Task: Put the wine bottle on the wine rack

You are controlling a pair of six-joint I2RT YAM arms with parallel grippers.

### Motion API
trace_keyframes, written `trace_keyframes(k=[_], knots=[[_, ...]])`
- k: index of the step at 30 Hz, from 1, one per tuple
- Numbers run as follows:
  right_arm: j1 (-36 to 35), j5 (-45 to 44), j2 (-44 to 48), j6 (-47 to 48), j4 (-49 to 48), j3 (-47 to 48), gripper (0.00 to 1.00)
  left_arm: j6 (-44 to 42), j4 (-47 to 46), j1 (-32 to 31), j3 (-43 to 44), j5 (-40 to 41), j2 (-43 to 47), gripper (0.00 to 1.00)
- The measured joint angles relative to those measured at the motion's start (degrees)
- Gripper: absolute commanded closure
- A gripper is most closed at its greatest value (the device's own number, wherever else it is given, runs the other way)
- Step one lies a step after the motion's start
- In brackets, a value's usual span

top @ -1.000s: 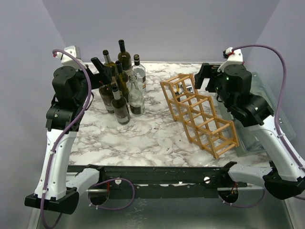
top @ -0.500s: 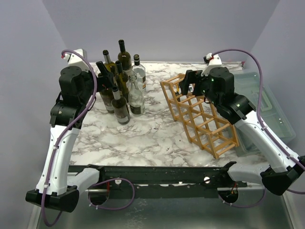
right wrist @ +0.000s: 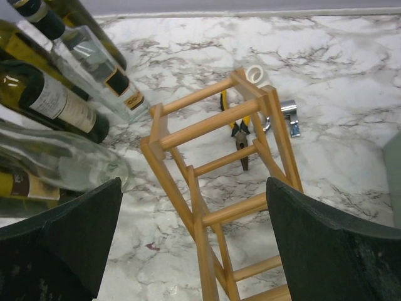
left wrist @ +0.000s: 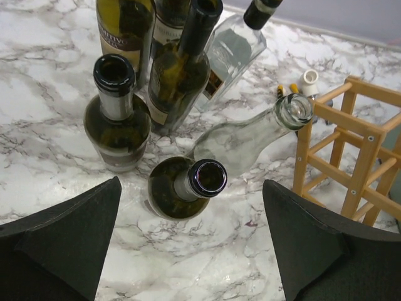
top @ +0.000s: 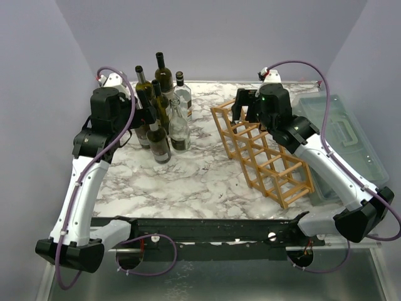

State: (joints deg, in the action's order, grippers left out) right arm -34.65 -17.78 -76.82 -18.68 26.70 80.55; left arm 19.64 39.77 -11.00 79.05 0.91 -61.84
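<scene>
Several wine bottles (top: 160,116) stand grouped at the table's back left. My left gripper (top: 145,110) hovers over their near side, open and empty. In the left wrist view a dark green bottle (left wrist: 182,191) with an open mouth stands just beyond the gap of the left gripper (left wrist: 194,251), and a clear bottle (left wrist: 244,141) stands behind it. The wooden wine rack (top: 263,150) lies diagonally at centre right. Above its far end hangs my right gripper (top: 244,108), open and empty. In the right wrist view the rack's rungs (right wrist: 213,157) run below the right gripper (right wrist: 194,244).
A translucent lidded box (top: 341,135) sits along the right edge, beside the rack. Pliers (right wrist: 241,135), a white tape roll (right wrist: 255,74) and a metal clip (right wrist: 289,116) lie on the marble behind the rack's far end. Bare marble (top: 194,179) shows between bottles and rack.
Both arms have swung inward. The left gripper moved down beside the bottles. The right gripper moved left from near the box to above the rack's far end.
</scene>
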Motion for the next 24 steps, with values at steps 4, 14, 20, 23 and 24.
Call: trace_keyframes(k=[4, 14, 20, 23, 24], knots=[[0.0, -4.7, 0.0, -0.9, 0.2, 0.0, 0.00, -0.6, 1.5, -0.1, 0.0, -1.7, -3.9, 0.20], [0.0, -7.4, 3.4, 1.2, 0.1, -3.1, 0.00, -2.8, 3.5, -4.9, -0.9, 0.5, -8.6, 0.41], [0.0, -7.7, 6.8, 1.7, -1.8, -8.8, 0.00, -3.8, 3.7, -6.2, -2.1, 4.5, -8.5, 0.43], [0.0, -7.6, 7.6, 2.7, -1.9, -9.2, 0.00, -4.4, 3.7, -6.4, -2.6, 6.1, -8.5, 0.48], [0.0, -7.3, 7.9, 3.1, -1.9, -9.2, 0.00, -4.6, 3.8, -6.4, -2.6, 6.5, -8.6, 0.51]])
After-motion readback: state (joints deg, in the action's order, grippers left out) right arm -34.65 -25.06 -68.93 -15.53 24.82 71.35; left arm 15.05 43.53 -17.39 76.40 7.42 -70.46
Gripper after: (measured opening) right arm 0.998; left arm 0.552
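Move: The front wine bottle, the dark one nearest the robot, stands almost under the left hand: its middle some 21 cm below, about 2 cm ahead and 2 cm to the right. Around that bottle, the left dark bottle is 6 cm farther out and 7 cm left, the clear bottle 5 cm farther out and 7 cm right, and the rear dark bottle 11 cm straight beyond. From the right hand the front bottle lies roughly 26 cm left, 2 cm back and 19 cm below. Over the front wine bottle's mouth the left hand comes down about 8 cm, swinging some 3 cm right and easing partly back, while its wrist tips the fingers further down, rolls its left side up and closes them from wide open to about half, one finger either side of the mouth. The right hand, still open, draws some 4 cm right above the rack, then also back and slightly down. ##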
